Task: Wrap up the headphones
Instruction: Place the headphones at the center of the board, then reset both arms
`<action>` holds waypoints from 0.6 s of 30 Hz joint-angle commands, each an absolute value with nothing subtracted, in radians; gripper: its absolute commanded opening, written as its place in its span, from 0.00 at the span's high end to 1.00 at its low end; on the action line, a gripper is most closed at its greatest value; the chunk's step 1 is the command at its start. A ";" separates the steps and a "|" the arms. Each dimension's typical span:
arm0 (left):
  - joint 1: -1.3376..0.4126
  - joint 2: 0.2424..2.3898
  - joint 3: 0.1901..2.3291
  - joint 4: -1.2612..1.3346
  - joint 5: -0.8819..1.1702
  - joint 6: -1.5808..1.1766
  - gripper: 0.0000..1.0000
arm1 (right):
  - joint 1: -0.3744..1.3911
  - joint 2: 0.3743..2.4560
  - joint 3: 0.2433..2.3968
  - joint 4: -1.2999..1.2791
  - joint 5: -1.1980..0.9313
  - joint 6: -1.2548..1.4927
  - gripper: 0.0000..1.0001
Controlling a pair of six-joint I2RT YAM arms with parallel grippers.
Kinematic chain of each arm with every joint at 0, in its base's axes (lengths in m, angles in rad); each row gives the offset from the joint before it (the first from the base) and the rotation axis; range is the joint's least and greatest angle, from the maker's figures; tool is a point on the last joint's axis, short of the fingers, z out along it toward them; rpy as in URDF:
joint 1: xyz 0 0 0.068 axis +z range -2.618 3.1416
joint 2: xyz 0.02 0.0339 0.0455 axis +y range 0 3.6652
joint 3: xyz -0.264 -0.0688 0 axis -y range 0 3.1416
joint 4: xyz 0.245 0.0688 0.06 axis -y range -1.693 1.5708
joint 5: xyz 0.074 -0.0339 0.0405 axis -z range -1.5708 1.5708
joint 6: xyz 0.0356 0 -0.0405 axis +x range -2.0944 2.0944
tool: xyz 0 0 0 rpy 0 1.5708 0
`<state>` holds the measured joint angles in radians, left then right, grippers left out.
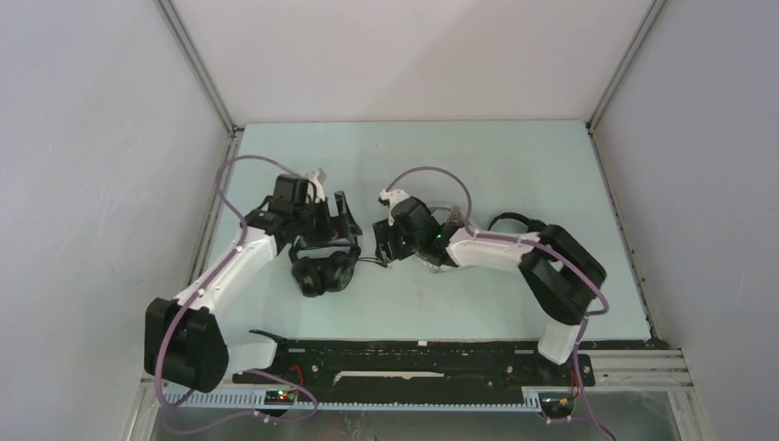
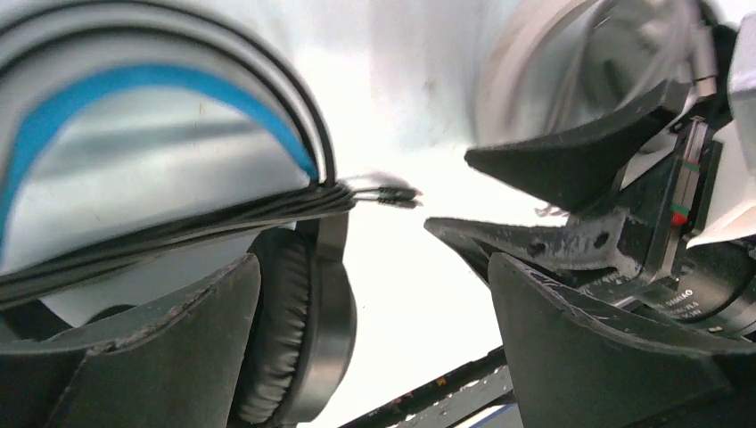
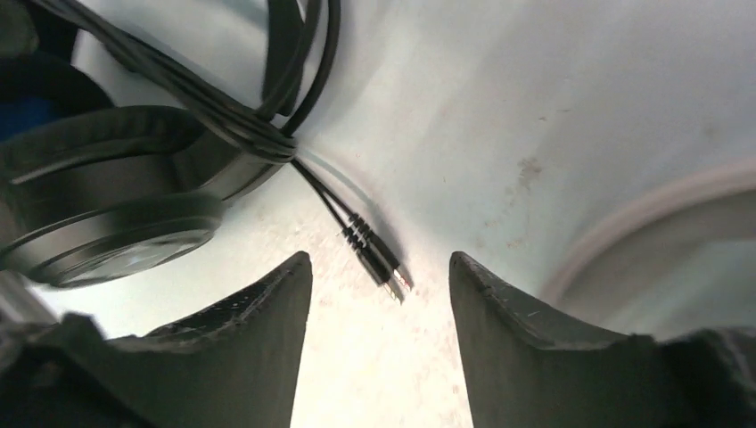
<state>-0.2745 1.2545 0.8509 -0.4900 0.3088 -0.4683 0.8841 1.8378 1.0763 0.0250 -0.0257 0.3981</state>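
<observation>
The black headphones [image 1: 321, 274] with a blue headband [image 2: 134, 85] lie on the table between the two arms. Their thin cable [image 3: 223, 116] is wound in several turns across the band. The cable's plug end [image 3: 379, 259] lies loose on the table. My left gripper [image 2: 374, 263] is open, with nothing between its fingers, above the headphones. My right gripper [image 3: 379, 267] is open just short of the plug, gripping nothing. A white-grey headband [image 3: 642, 223] curves at the right, partly under the right arm [image 1: 496, 250].
A black headband loop [image 1: 510, 220] shows behind the right arm. In the left wrist view the right gripper's fingers [image 2: 571, 160] sit close by, opposite the plug. Grey walls [image 1: 110, 138] enclose the table, and a black rail [image 1: 413, 354] runs along the near edge.
</observation>
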 commanded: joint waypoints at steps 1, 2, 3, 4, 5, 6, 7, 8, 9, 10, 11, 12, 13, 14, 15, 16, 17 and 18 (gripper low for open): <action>-0.276 1.166 1.055 -0.586 0.260 -0.381 0.00 | 0.865 1.623 1.086 -0.078 -0.021 0.413 0.31; -0.276 1.157 1.090 -0.601 0.257 -0.366 0.00 | 0.862 1.587 1.085 -0.097 -0.023 0.413 0.17; -0.276 1.146 1.123 -0.617 0.259 -0.345 0.00 | 0.859 1.545 1.086 -0.120 -0.024 0.412 0.03; -0.276 1.136 1.158 -0.629 0.267 -0.325 0.00 | 0.856 1.503 1.086 -0.141 -0.022 0.411 0.01; -0.276 1.123 1.191 -0.641 0.282 -0.301 0.00 | 0.855 1.460 1.085 -0.168 -0.013 0.414 0.00; -0.276 1.107 1.219 -0.653 0.289 -0.273 0.00 | 0.854 1.414 1.086 -0.197 -0.002 0.415 0.00; -0.276 1.087 1.246 -0.661 0.289 -0.252 0.00 | 0.854 1.366 1.086 -0.221 0.014 0.415 0.00; -0.277 1.063 1.264 -0.662 0.283 -0.234 0.00 | 0.854 1.317 1.086 -0.244 0.031 0.416 0.00; -0.277 1.035 1.276 -0.657 0.272 -0.223 0.00 | 0.854 1.266 1.086 -0.264 0.049 0.419 0.01; -0.277 0.995 1.282 -0.648 0.261 -0.220 0.00 | 0.856 1.216 1.086 -0.287 0.077 0.433 0.00; -0.277 0.962 1.283 -0.636 0.256 -0.221 0.00 | 0.856 1.160 1.085 -0.308 0.109 0.449 0.01; -0.277 0.930 1.281 -0.623 0.259 -0.230 0.00 | 0.856 1.105 1.085 -0.329 0.136 0.461 0.00; -0.277 0.899 1.277 -0.612 0.267 -0.243 0.00 | 0.856 1.052 1.086 -0.350 0.165 0.464 0.00; -0.278 0.867 1.269 -0.601 0.281 -0.253 0.00 | 0.857 1.002 1.085 -0.376 0.204 0.472 0.00; -0.278 0.838 1.254 -0.587 0.286 -0.262 0.00 | 0.857 0.955 1.085 -0.403 0.255 0.483 0.00; -0.278 0.806 1.235 -0.575 0.276 -0.268 0.00 | 0.857 0.908 1.085 -0.448 0.295 0.490 0.00; -0.278 0.776 1.214 -0.567 0.255 -0.272 0.00 | 0.856 0.866 1.087 -0.478 0.326 0.491 0.00; -0.278 0.755 1.195 -0.563 0.232 -0.271 0.00 | 0.856 0.823 1.088 -0.511 0.347 0.488 0.00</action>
<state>-0.2749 0.8394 1.2285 -0.6067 0.2722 -0.2787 0.8558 0.9615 1.0760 -0.3443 0.1677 0.4572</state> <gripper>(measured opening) 0.996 0.994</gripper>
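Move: The black headphones are already down, their middle about 6 cm to the left of the left hand, 1 cm ahead and 8 cm below it. The cable plugs poke out some 7 cm to that hand's right, level with it and 10 cm below. From the right hand, the black headphones' middle is roughly 17 cm left and 1 cm ahead, with the plugs 2 cm left and 4 cm below; the white headphones lie about 13 cm right and 6 cm ahead. Both empty hands pull up and away from the black headphones: the left rises some 25 cm, easing a little forward and then back again, its already open fingers tipping up by about 40 degrees. The right goes up even more, swinging to its right away from the cable plugs and over towards the white headphones while drawing slightly back, and it tilts back and rolls as its half-open fingers spread fully without touching anything. ##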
